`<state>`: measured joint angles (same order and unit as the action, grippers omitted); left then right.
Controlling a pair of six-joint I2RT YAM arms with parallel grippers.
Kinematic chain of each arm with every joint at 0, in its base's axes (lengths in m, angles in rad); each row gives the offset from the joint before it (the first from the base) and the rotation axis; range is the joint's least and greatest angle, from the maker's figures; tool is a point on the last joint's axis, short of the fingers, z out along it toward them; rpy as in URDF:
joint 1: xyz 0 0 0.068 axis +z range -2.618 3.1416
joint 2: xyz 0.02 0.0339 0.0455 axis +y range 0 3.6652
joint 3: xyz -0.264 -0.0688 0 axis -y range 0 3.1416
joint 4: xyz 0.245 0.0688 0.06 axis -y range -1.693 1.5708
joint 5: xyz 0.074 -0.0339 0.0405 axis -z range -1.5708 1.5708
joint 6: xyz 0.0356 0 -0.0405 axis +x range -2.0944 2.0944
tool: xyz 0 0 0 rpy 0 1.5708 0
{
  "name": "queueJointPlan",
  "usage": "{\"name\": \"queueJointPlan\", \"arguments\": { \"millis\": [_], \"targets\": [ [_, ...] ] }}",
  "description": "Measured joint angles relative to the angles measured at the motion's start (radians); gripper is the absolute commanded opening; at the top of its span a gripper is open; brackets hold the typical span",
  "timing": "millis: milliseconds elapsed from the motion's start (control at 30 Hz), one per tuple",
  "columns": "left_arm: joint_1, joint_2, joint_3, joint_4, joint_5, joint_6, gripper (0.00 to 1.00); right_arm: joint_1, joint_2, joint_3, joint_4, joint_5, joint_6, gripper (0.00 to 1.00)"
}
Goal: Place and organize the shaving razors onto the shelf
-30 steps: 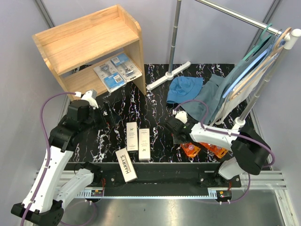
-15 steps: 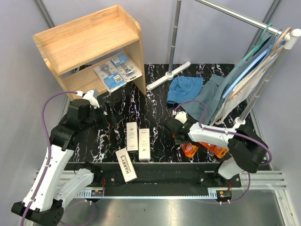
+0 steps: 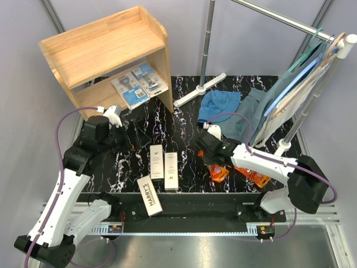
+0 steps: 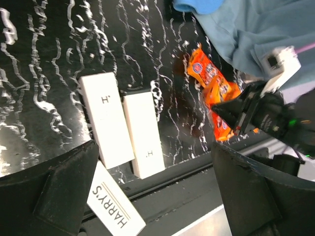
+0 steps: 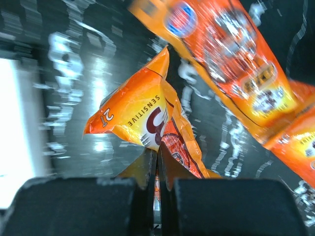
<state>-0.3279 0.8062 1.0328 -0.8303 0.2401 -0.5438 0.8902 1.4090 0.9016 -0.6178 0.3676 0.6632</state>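
The light-wood shelf (image 3: 106, 50) stands at the back left, with blue blister-pack razors (image 3: 138, 84) on its lower level. Three white Harry's boxes (image 3: 157, 162) (image 3: 170, 170) (image 3: 149, 195) lie near the front edge; the left wrist view shows them too (image 4: 106, 118) (image 4: 143, 132) (image 4: 115, 214). My right gripper (image 3: 213, 163) (image 5: 158, 162) is shut on the edge of an orange razor pack (image 5: 142, 118) (image 3: 218, 173). Another orange pack (image 3: 254, 176) (image 5: 231, 64) lies to its right. My left gripper (image 3: 131, 138) (image 4: 162, 196) hovers open above the boxes, holding nothing.
A metal clothes rack's pole (image 3: 207, 44) and white foot (image 3: 199, 90) stand at the back centre. Blue cloths (image 3: 220, 106) lie on the black marbled table (image 3: 184, 123), and more garments (image 3: 301, 84) hang at the right. The metal rail (image 3: 184, 209) runs along the front.
My right gripper has shut on the orange pack and drawn it a little to the left. The left arm has shifted slightly right and stays open.
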Motion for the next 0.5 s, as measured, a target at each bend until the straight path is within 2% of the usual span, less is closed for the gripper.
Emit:
{"name": "queueJointPlan", "arguments": {
  "millis": [267,500],
  "targets": [
    [-0.034,0.044,-0.047,0.071,0.071,-0.033,0.99,0.066,-0.003,0.189,0.0,-0.042,-0.006,0.01],
    [-0.071,0.073,-0.072,0.121,0.119,-0.053,0.98,0.185,0.104,0.333,0.008,-0.062,-0.008,0.01]
  ]
}}
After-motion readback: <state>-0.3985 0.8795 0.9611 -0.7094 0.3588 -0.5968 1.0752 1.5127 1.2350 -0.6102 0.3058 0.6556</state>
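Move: My right hand already has the orange razor bag pinched and lifted. My open left gripper waits about 28 cm to its left, level ahead and some 18 cm higher. From my right hand, the nearer white box lies about 15 cm left and 3 cm back, the farther white box 22 cm left, and the other orange bags 13 cm right. For my left hand, the held bag is about 28 cm right and 18 cm down. I keep the orange bag pinched in my closed right fingers and swing it about 12 cm left, rising 8 cm mostly early on, towards my left gripper and the white boxes; the wrist tips its left side up and turns counter-clockwise, each some 13 degrees. My left hand comes to meet it, fingers wide open, about 4 cm right and slightly down. ##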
